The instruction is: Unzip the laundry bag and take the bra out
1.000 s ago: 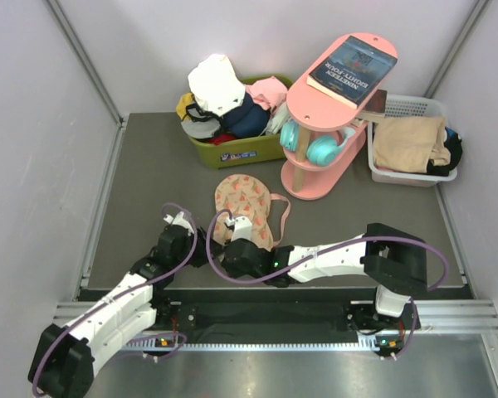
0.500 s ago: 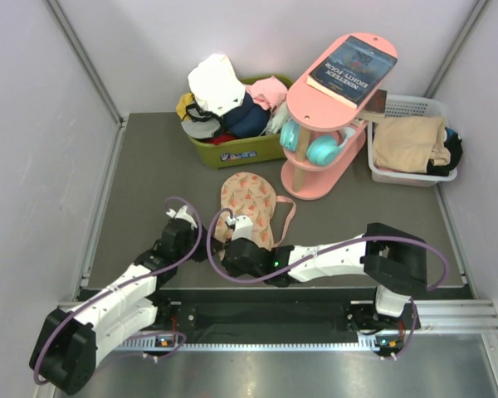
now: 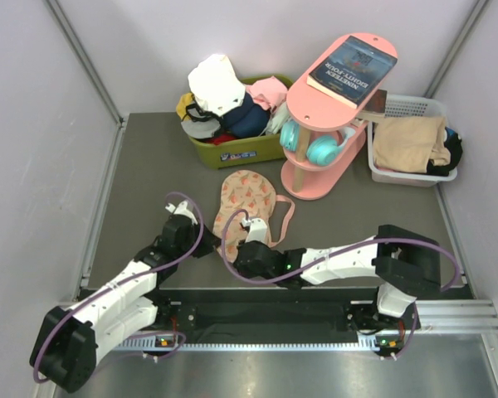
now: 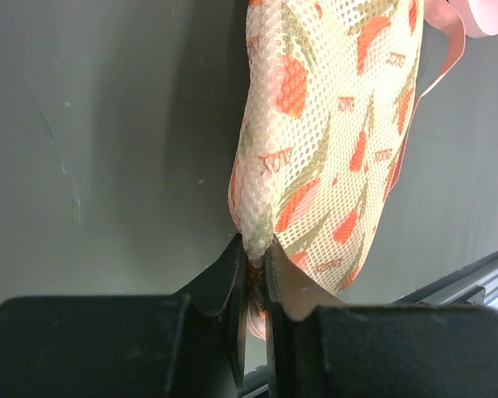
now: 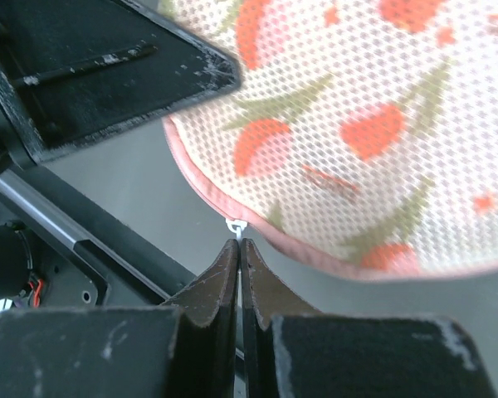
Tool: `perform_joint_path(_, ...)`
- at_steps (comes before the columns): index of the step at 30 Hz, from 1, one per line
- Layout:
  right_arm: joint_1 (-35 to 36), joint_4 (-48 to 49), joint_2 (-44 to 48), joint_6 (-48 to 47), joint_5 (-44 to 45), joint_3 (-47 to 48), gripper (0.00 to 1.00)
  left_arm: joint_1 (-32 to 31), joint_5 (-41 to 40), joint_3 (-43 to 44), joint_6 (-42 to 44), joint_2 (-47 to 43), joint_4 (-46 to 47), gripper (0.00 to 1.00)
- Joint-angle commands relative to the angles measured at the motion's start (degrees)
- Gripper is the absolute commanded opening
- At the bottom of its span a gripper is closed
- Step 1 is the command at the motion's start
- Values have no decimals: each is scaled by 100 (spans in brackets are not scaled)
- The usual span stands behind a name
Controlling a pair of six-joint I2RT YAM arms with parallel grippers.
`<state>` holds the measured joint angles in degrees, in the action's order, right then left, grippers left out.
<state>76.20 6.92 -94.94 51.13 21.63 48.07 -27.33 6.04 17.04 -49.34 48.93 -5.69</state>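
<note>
The laundry bag [image 3: 246, 204] is an oval peach mesh pouch with orange-red prints, lying in the middle of the dark table. Its pink loop [image 3: 280, 217] trails to the right. My left gripper [image 4: 257, 249] is shut on the bag's [image 4: 332, 124] near left edge, pinching a fold of mesh. My right gripper [image 5: 240, 245] is shut on the small white zip pull [image 5: 236, 225] at the pink zip trim [image 5: 257, 228]. In the top view the left gripper [image 3: 201, 242] and right gripper [image 3: 251, 235] both sit at the bag's near end. The bra is hidden.
A green bin [image 3: 232, 149] heaped with clothes stands at the back. To its right is a pink two-tier stand [image 3: 332, 141] bearing a book [image 3: 352, 70] and teal headphones [image 3: 311, 145]. A white basket [image 3: 411, 141] with tan cloth sits at the far right.
The left gripper has closed on the bag's left edge. The bag has shifted slightly right and away. The right arm has edged to the right, still pinching the pull.
</note>
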Motion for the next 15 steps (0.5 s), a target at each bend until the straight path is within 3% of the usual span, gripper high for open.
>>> perform_joint_path(1, -35, -305, 344, 142, 236, -210, 0, 44, -542, 318, 284, -24, 86, 0)
perform_joint_path(11, -35, -376, 362, 81, 281, -176, 0, 114, -754, 555, 540, 170, -37, 0)
perform_joint_path(12, -35, -341, 353, 37, 289, -158, 0, 123, -728, 564, 540, 179, -46, 5)
perform_joint_path(13, -35, -323, 318, 2, 272, -97, 0, 123, -632, 581, 531, 187, -28, 27)
perform_joint_path(15, -35, -270, 257, -94, 219, -9, 0, 123, -386, 581, 496, 161, -54, 51)
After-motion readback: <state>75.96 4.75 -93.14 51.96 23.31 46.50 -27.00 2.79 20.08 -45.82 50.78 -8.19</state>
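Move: The right fingertips already grip the zipper pull on the laundry bag's near edge. The bag's middle lies about 8 cm ahead of them and 1 cm to their right, a couple of cm lower; the pink strap is some 7 cm ahead and 10 cm right. The left hand already pinches the bag's left edge near its close end, with the bag's middle 7 cm ahead and 6 cm right, and the pull 2 cm back and 5 cm right. Still pinching the zipper pull, the right fingers draw it about 1.5 cm to the right along the bag's near edge, slowing almost to a stop. The left hand keeps its pinch on the left edge while easing forward and left by roughly 1.5 cm in all, rolling some 5 degrees, then starts to open its fingers and frees the bunched cloth. ##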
